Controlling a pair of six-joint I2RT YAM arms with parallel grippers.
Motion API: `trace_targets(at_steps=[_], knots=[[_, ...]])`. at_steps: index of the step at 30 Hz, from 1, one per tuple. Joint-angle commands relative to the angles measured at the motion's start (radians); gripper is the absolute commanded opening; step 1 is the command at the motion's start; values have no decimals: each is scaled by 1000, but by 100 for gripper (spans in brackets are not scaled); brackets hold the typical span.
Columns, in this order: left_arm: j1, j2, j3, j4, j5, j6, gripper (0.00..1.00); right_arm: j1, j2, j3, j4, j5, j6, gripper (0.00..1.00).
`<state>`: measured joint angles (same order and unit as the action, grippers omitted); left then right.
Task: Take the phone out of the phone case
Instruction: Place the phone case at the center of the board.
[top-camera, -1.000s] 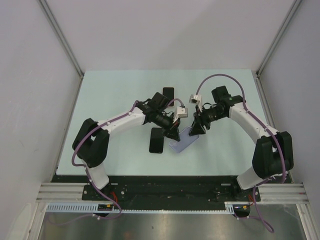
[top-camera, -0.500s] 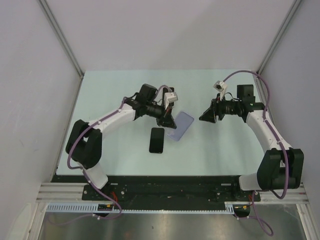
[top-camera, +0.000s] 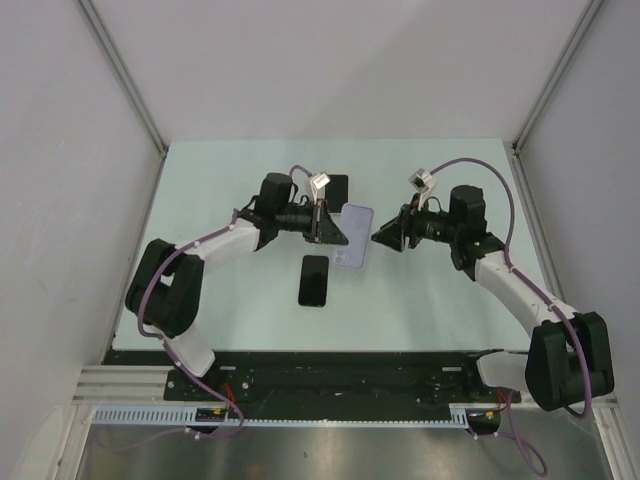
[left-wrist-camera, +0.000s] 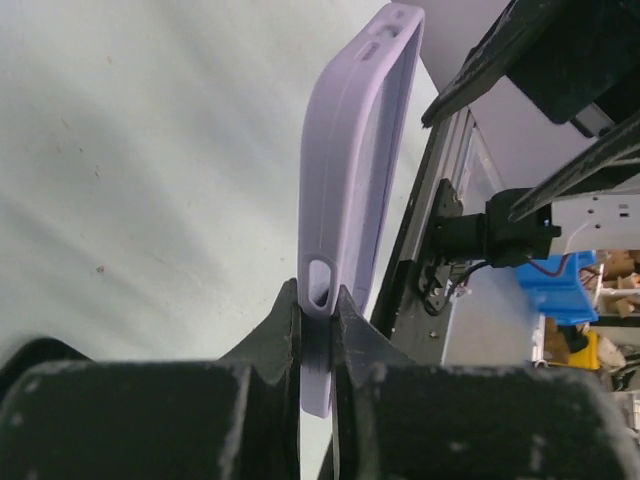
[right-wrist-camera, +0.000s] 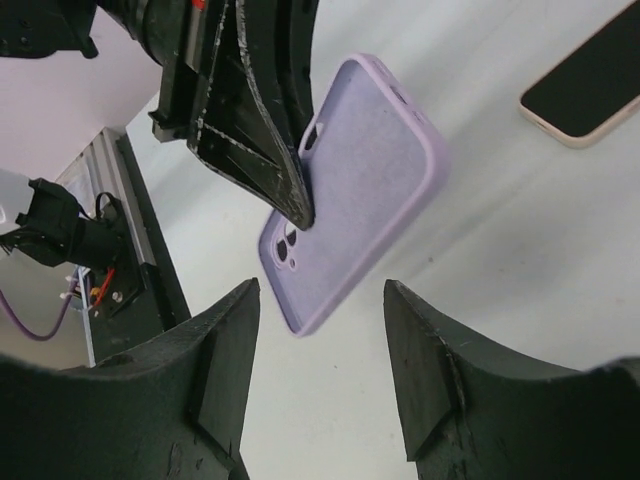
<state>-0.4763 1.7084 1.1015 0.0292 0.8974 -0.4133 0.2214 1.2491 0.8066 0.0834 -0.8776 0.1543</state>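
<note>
The lilac phone case (top-camera: 352, 247) hangs above the table, empty, with its hollow inside showing in the right wrist view (right-wrist-camera: 360, 180). My left gripper (top-camera: 335, 235) is shut on its camera-hole end (left-wrist-camera: 318, 300), and the case (left-wrist-camera: 355, 150) stands edge-on past the jaws. A black phone (top-camera: 314, 280) lies flat on the table just in front of the case, apart from it. My right gripper (top-camera: 381, 238) is open, a short way right of the case and empty (right-wrist-camera: 322, 290).
A second dark phone (top-camera: 337, 187) with a beige rim (right-wrist-camera: 585, 90) lies on the table behind the left gripper. The pale green table (top-camera: 230, 180) ends at grey walls on both sides and at a black rail (top-camera: 330, 372) in front.
The left gripper lifted the lilac case off the table and carried it back and left. The right gripper let go, swung away right, then came back towards the case.
</note>
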Motion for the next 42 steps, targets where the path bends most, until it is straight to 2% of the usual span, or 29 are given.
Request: trace_targets(at_steps=[1,11,25,28,29,31,32,35,37,39,40,41,42], knots=[[-1,-115,-58,217,-51,-199,0,65,30,-9,185,89,93,56],[4,-171,-157,368,-51,-308,0,81,93,-20,234,105,163,52],[4,-162,-170,391,-52,-329,0,105,119,-37,325,43,218,32],[4,-161,-170,391,-52,-326,0,108,124,-37,338,34,223,21],[2,-159,-170,391,-52,-328,1,108,124,-37,338,34,223,13],[4,-159,-172,391,-54,-326,4,108,122,-37,337,35,223,4],[4,-159,-172,391,-55,-325,11,110,122,-37,332,37,223,0],[4,-165,-178,391,-64,-315,34,107,110,-37,308,52,215,0],[5,-173,-180,391,-64,-309,43,101,98,-37,293,63,215,0],[13,-182,-183,391,-66,-306,60,95,90,-37,270,71,214,0],[15,-193,-184,391,-69,-303,69,88,82,-37,260,72,214,0],[21,-196,-184,391,-74,-302,99,84,78,-40,237,74,211,0],[25,-197,-186,391,-74,-295,100,82,76,-40,222,80,208,0]])
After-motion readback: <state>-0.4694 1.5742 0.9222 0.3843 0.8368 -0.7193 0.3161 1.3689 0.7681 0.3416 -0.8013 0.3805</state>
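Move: The left hand still pinches the empty phone case by its left long edge, the case's middle about 3 cm to its right and level with it. From the open right hand that middle lies some 7 cm to the left, 1 cm ahead and about 4 cm lower. On the board, about 20 cm below the right hand, the removed phone lies 17 cm left and 9 cm back, the second phone 10 cm left and 14 cm ahead. Keeping its pinch, the left hand first lifts the phone case about 4 cm, its fingertips tilting up and the wrist turning counter-clockwise, roughly 10 degrees each, while the right hand comes about 4 cm left, plus 1 cm forward and down, to the case's right long edge. There the right fingers close fully and pinch that edge near its middle, and then the left hand, otherwise staying in place, spreads its fingers wide and lets go of the opposite edge. ##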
